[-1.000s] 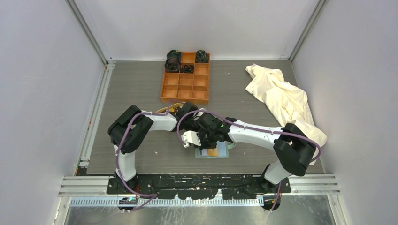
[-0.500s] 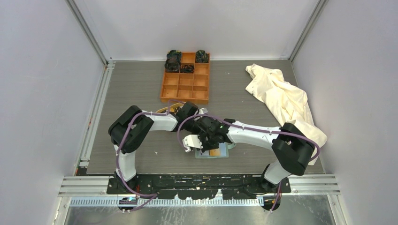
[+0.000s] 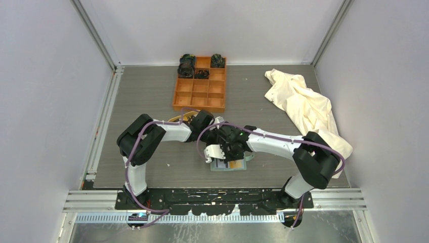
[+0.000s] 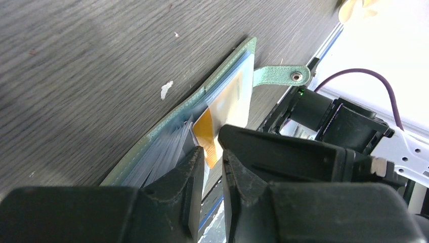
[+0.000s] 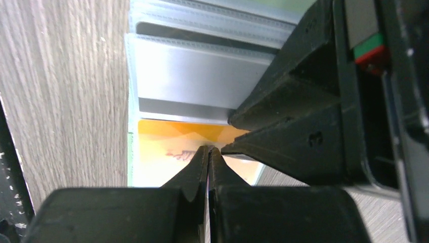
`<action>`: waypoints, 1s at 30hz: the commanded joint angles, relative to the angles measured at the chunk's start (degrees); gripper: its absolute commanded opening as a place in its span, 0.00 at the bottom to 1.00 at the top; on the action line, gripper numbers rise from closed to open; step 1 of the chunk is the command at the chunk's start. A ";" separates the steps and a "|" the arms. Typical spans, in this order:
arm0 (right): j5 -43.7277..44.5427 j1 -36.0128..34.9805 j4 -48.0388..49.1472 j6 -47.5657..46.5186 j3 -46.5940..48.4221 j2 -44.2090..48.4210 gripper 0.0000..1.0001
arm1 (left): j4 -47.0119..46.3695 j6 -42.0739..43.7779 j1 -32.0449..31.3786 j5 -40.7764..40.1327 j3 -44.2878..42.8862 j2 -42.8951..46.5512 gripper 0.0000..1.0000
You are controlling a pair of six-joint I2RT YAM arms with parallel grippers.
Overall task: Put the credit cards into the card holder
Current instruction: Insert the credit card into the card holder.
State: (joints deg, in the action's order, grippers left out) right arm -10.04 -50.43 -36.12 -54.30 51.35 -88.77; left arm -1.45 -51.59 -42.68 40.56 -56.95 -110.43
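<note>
The sage-green card holder [image 3: 222, 168] lies open on the table near the front edge, pale pockets [image 5: 192, 76] facing up and strap tab [image 4: 281, 76] to the right. An orange-and-tan credit card [image 4: 222, 114] sits partly in a pocket. My left gripper [image 4: 210, 154] hovers over the holder's pockets, jaws a narrow gap apart with the orange card's edge between them. My right gripper [image 5: 209, 149] is shut, its tips resting on the orange card [image 5: 162, 149]. Both grippers crowd together over the holder in the top view, left gripper [image 3: 221, 157] beside right gripper [image 3: 232, 152]. No other cards are visible.
An orange twelve-compartment box [image 3: 200, 88] stands at the back, dark items in its far cells. A cream cloth [image 3: 303, 106] is heaped at the right. A tan object [image 3: 182, 117] peeks out under the left arm. The black base rail [image 3: 217, 197] runs just in front of the holder.
The left wrist has stayed over the holder and its jaws have parted slightly. The right gripper stays shut but has shifted right.
</note>
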 commanded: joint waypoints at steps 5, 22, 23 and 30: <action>-12.05 3.97 -4.76 2.30 3.43 3.94 0.06 | 3.82 2.81 -0.18 -3.89 1.48 0.26 0.25; -21.50 21.95 -14.14 2.85 1.84 5.17 0.27 | -9.31 3.16 -2.45 -13.36 11.03 18.59 0.03; -19.86 22.07 -13.36 3.75 1.60 4.37 0.27 | -9.83 2.98 -3.10 -13.84 11.21 18.19 0.02; -17.85 22.58 -14.03 11.75 5.79 -3.29 0.27 | -9.15 1.47 -6.87 -20.34 9.60 13.83 0.00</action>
State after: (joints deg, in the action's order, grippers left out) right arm -29.67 -28.27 -49.63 -47.83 53.60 -90.00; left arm -8.34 -50.11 -48.21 25.19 -46.26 -94.80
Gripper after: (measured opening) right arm 0.275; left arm 0.007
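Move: The orange credit card lies right under the right hand's shut fingertips, its middle about 1 cm to their right, level with them and 1 cm below. The silver card in the holder's left half is some 6 cm to this hand's left, and the clasp strap about 7 cm to its right and 1 cm farther out. From the left hand, whose slightly parted fingertips are at the pocket's mouth, the orange card's middle is roughly 2 cm right, 1 cm back and 2 cm below. The right hand's shut fingertips nudge the orange card the last bit to the right, then come off, rising about 7 cm while the fingers part somewhat; it goes right and sinks again beside the strap, turning some 25 degrees clockwise. The left hand lifts about 6 cm from the pocket's mouth, tilting, shuts its fingers, then sinks back partway over the card. ##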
